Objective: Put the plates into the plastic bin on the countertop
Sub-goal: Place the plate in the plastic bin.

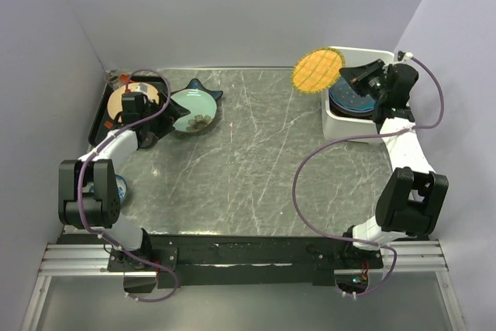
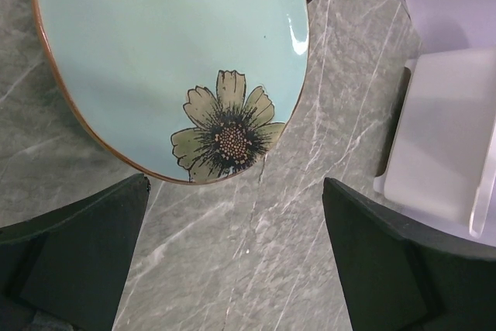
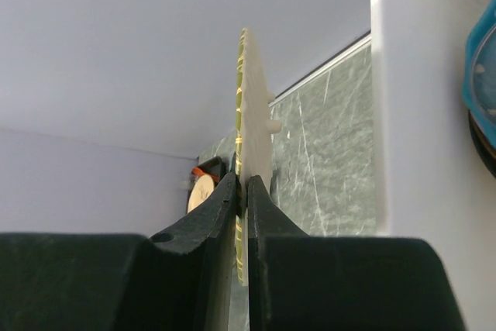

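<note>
My right gripper [image 1: 350, 77] [image 3: 246, 184] is shut on the rim of a yellow plate [image 1: 318, 70] [image 3: 252, 114], held roughly flat in the air over the left wall of the white plastic bin [image 1: 345, 125] [image 3: 387, 114]. A dark blue plate with a teal rim [image 1: 350, 100] [image 3: 480, 91] lies inside the bin. My left gripper [image 1: 147, 125] [image 2: 236, 261] is open and empty just above the countertop [image 1: 256, 160], short of a pale teal plate with a flower [image 1: 192, 111] [image 2: 170, 60]. A cream plate [image 1: 132, 97] rests on the black tray.
The teal plate lies on a dark plate with pointed corners [image 1: 209, 92]. The black tray [image 1: 105, 114] fills the back left corner by the wall. A small blue and white object [image 1: 120, 187] sits beside the left arm. Lavender walls close in on three sides.
</note>
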Tool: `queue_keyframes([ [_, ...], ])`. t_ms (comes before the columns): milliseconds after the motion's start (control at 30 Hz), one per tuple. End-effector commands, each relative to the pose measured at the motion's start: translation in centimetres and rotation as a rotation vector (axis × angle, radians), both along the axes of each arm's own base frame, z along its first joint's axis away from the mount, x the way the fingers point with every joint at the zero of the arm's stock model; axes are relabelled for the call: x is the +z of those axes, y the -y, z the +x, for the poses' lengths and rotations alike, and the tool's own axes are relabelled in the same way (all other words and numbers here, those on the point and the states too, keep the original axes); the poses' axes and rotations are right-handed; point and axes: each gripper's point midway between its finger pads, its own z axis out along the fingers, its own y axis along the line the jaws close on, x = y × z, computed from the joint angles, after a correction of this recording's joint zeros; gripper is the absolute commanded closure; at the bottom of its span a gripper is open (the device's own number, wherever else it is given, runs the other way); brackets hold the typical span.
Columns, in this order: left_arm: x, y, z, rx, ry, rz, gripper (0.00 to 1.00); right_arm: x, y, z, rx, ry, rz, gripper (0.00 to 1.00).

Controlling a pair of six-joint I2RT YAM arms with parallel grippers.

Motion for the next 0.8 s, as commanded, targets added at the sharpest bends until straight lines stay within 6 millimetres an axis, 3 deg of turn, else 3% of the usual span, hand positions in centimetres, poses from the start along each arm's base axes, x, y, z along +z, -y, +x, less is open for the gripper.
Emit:
queue_keyframes([
  [0,1.4,0.5,0.9,-0.014,0.056,-0.005,0.01,4.8,0.4,-1.5,0.009,0.150,-0.014,0.97],
  [400,0.7,0.4,1.1,-0.013,0.040,-0.001,0.01,4.9,4.1,-2.1,-0.066,0.154,-0.020,0.98],
  [433,0.6,1.5,0.9,-0.035,0.040,-0.002,0.01,4.9,4.7,-2.2,-0.081,0.151,-0.018,0.97],
  [767,0.1,2.1,1.0,-0.048,0.028,0.002,0.01,4.5,8.2,-2.8,-0.177,0.134,-0.032,0.97],
])
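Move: The plastic bin that the held yellow plate goes to has its middle about 9 cm to the right of the right hand, 3 cm back and some 23 cm below; the blue plates in it lie about 9 cm right and 4 cm back. From the left hand, the mint flower plate's middle is roughly 5 cm ahead, 5 cm right and 9 cm down, the dark blue dish beyond it 10 cm ahead and 7 cm right, the peach plate 15 cm left and 6 cm ahead. Carry the yellow plate about 8 cm to the right at a nearly level height, easing a touch back and turning the right wrist some 10 degrees clockwise, so the plate comes in over the bin; keep the fingers shut on its edge. Meanwhile ease the open left gripper about 2 cm right and 2 cm down towards the flowered part of the mint plate. ##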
